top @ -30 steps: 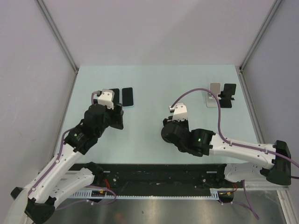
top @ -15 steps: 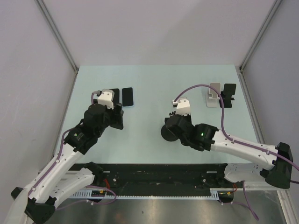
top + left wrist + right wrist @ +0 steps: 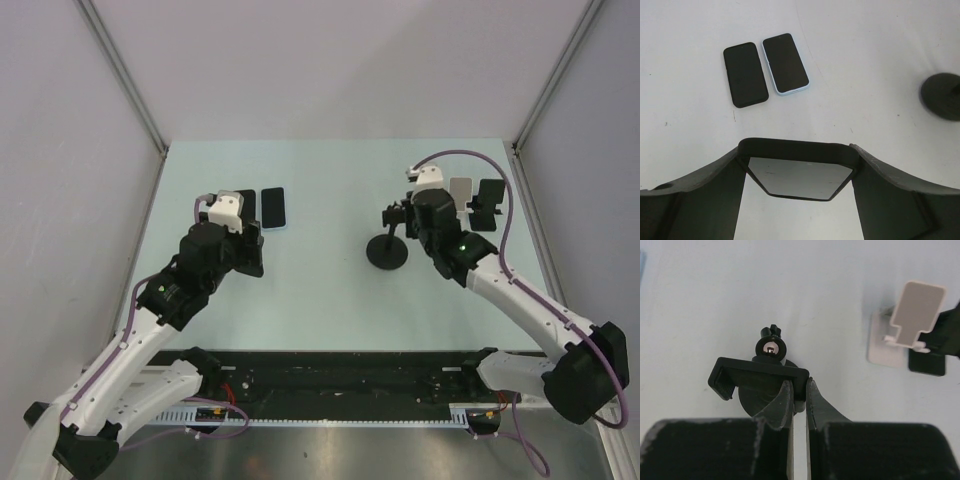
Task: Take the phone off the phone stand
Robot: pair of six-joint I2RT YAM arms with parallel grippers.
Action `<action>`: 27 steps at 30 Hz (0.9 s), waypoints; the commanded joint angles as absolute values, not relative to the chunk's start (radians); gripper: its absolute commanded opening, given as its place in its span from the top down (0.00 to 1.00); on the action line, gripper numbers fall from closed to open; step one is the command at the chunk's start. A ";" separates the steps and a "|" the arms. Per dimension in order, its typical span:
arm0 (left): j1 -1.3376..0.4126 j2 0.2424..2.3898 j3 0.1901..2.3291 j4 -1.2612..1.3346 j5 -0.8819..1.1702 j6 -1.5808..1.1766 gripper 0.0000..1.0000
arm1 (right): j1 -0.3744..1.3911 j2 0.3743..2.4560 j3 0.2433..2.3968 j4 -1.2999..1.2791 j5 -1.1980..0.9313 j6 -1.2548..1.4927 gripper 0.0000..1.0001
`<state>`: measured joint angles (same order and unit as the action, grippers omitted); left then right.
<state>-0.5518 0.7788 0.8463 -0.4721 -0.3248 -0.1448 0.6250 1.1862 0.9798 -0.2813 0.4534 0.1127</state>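
My left gripper [image 3: 799, 156] is shut on the phone [image 3: 800, 177], a dark handset with a glossy screen held across its width between the two fingers, above the table. In the top view that gripper [image 3: 246, 246] sits at the left and the phone sticks out partly at its right side. The phone stand [image 3: 388, 250] is black, with a round base, a post and a wide clamp [image 3: 752, 377] that holds nothing. My right gripper [image 3: 799, 386] pinches the right end of that clamp, and in the top view the right gripper [image 3: 404, 216] is over the stand.
Two phones lie flat side by side ahead of the left gripper: a black one [image 3: 745, 75] and one in a light blue case [image 3: 785, 65]. A white stand [image 3: 912, 320] and a black stand [image 3: 932, 352] are at the far right, near the side wall.
The right arm swung from mid-table toward the far right and its jaws closed on the stand's clamp; the stand's base shifted a little farther right. The left arm stayed still.
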 commanded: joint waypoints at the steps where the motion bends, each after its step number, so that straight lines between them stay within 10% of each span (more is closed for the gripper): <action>1: -0.538 0.765 0.857 -0.376 -0.305 -0.117 1.00 | 0.459 1.152 0.968 0.056 0.253 -0.043 1.00; 9: -0.532 0.775 0.856 -0.376 -0.299 -0.118 1.00 | 0.157 1.241 0.939 0.270 -0.046 -0.043 1.00; 27: -0.515 0.790 0.857 -0.376 -0.275 -0.120 1.00 | 0.058 1.402 0.928 0.422 -0.110 -0.089 1.00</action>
<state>-0.5236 0.7998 0.8459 -0.4534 -0.2893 -0.1448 0.0658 1.4033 0.9138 0.2531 -0.1036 -0.0727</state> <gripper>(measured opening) 0.794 0.078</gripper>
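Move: The black round-based phone stand, already empty, is in the right hand's fingers. The clear table it is being taken to lies about 13 cm ahead and 5 cm right of that hand, some 14 cm below. Just beyond that spot, the white stand is about 10 cm ahead and 17 cm right of the hand, and the square black stand 11 cm ahead and 26 cm right, both roughly 7 cm lower. From the left hand the spot is about 22 cm ahead and 52 cm right. The black round-based stand, still pinched by the end of its cradle in the shut right fingers, is swept about 11 cm forward and 11 cm right towards the white stand's left side. The quick diagonal fades into a slow, straight forward creep, while the wrist tips the fingers up some 10 degrees. The left hand just keeps its hold on the phone. ##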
